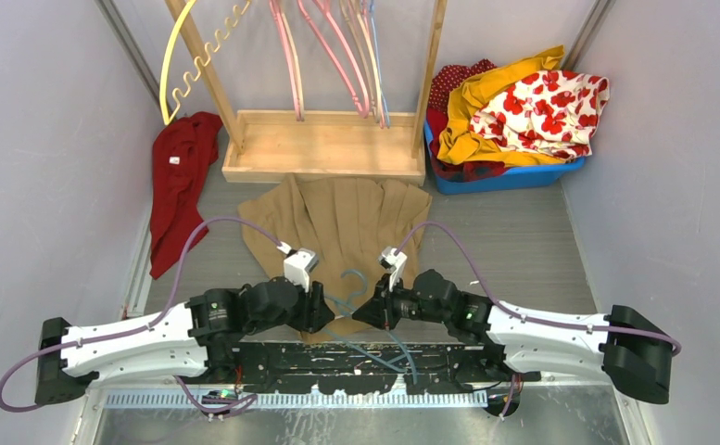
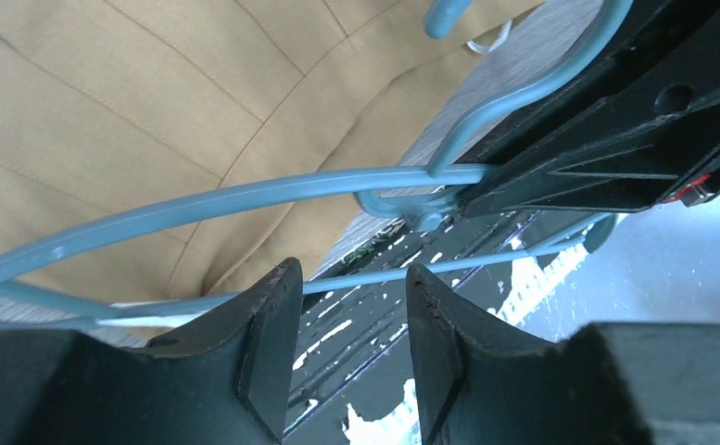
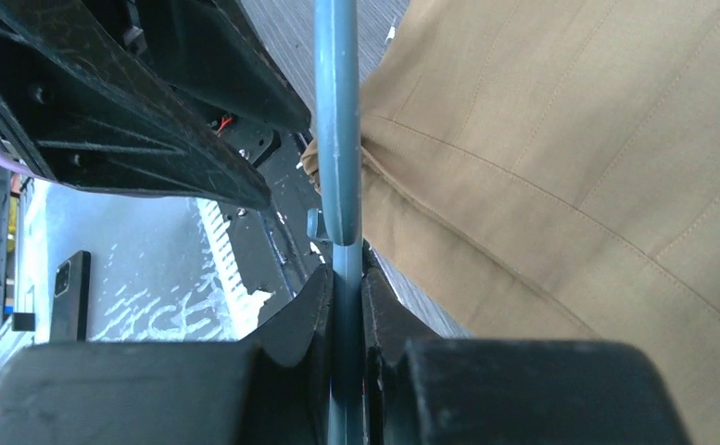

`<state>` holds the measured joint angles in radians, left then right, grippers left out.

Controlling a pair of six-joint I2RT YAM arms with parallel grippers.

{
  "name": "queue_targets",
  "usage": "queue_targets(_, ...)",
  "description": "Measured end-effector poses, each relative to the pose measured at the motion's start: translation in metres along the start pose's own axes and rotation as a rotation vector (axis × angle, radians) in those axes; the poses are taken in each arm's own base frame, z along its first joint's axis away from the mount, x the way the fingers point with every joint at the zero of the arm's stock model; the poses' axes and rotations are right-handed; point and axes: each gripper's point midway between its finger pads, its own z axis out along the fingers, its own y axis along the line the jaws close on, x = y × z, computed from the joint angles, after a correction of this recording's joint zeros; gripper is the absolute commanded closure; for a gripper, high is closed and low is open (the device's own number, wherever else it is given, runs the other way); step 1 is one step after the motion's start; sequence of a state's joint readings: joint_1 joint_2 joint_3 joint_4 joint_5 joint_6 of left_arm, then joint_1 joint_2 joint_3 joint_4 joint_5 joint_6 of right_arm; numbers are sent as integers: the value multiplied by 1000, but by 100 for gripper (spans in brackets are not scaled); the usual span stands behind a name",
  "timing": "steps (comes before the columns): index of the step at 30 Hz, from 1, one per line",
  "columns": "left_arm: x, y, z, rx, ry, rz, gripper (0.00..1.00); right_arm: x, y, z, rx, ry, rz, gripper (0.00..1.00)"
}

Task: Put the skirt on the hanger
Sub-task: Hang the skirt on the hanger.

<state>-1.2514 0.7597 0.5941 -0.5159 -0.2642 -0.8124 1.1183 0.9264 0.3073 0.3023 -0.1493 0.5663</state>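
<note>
The tan skirt [image 1: 337, 213] lies spread flat on the table in front of the wooden rack. A blue-grey hanger [image 1: 351, 283] hovers over the skirt's near hem between my two grippers. My right gripper [image 3: 347, 278] is shut on one arm of the hanger [image 3: 335, 111], with the skirt [image 3: 569, 167] beyond it. My left gripper [image 2: 351, 273] is open with nothing between its fingers. The hanger's upper arm [image 2: 198, 199] curves just beyond the left fingertips, and its thin lower bar runs behind them, over the skirt [image 2: 106, 111].
A wooden rack [image 1: 323, 144] stands at the back with pink hangers [image 1: 328, 46] and a yellow one [image 1: 175, 65]. A red garment [image 1: 178, 181] lies at the left. A blue bin [image 1: 513, 171] of clothes sits at the back right. A phone [image 3: 69, 292] lies below.
</note>
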Motion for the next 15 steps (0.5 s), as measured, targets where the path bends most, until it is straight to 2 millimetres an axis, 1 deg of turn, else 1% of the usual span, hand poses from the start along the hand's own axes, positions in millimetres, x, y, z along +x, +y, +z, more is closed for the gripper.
queue_targets(3, 2, -3, 4, 35, -15, -1, 53, -2, 3, 3, -14, 4, -18, 99)
queue_targets(4, 2, -4, 6, 39, -18, -4, 49, -3, 4, 4, -19, 3, -22, 99)
queue_targets(5, 3, -4, 7, 40, -21, -10, 40, -3, 4, 4, -22, 3, -25, 99)
queue_targets(6, 2, -4, 8, 41, -27, -23, 37, -3, 5, 5, -24, 3, -29, 99)
queue_targets(11, -5, -5, 10, 33, -66, -107, 34, -3, 5, 5, -27, 5, -46, 99)
queue_targets(15, -4, 0, 11, 27, -90, -163, 34, -4, 4, 5, -28, 4, -58, 99)
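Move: The blue hanger's left shoulder runs about 4 cm ahead and 2 cm right of the half-open left fingers, slightly below; its hook is roughly 8 cm ahead and 5 cm right, about level. The skirt's white strap lies some 4 cm right, level fore and aft, about 10 cm down. From the right hand, already gripping the hanger, that shoulder is some 4 cm ahead and 5 cm left. The left fingers open and swing about 10 degrees forward and flatter by the hanger's shoulder; the right keeps its grip. ##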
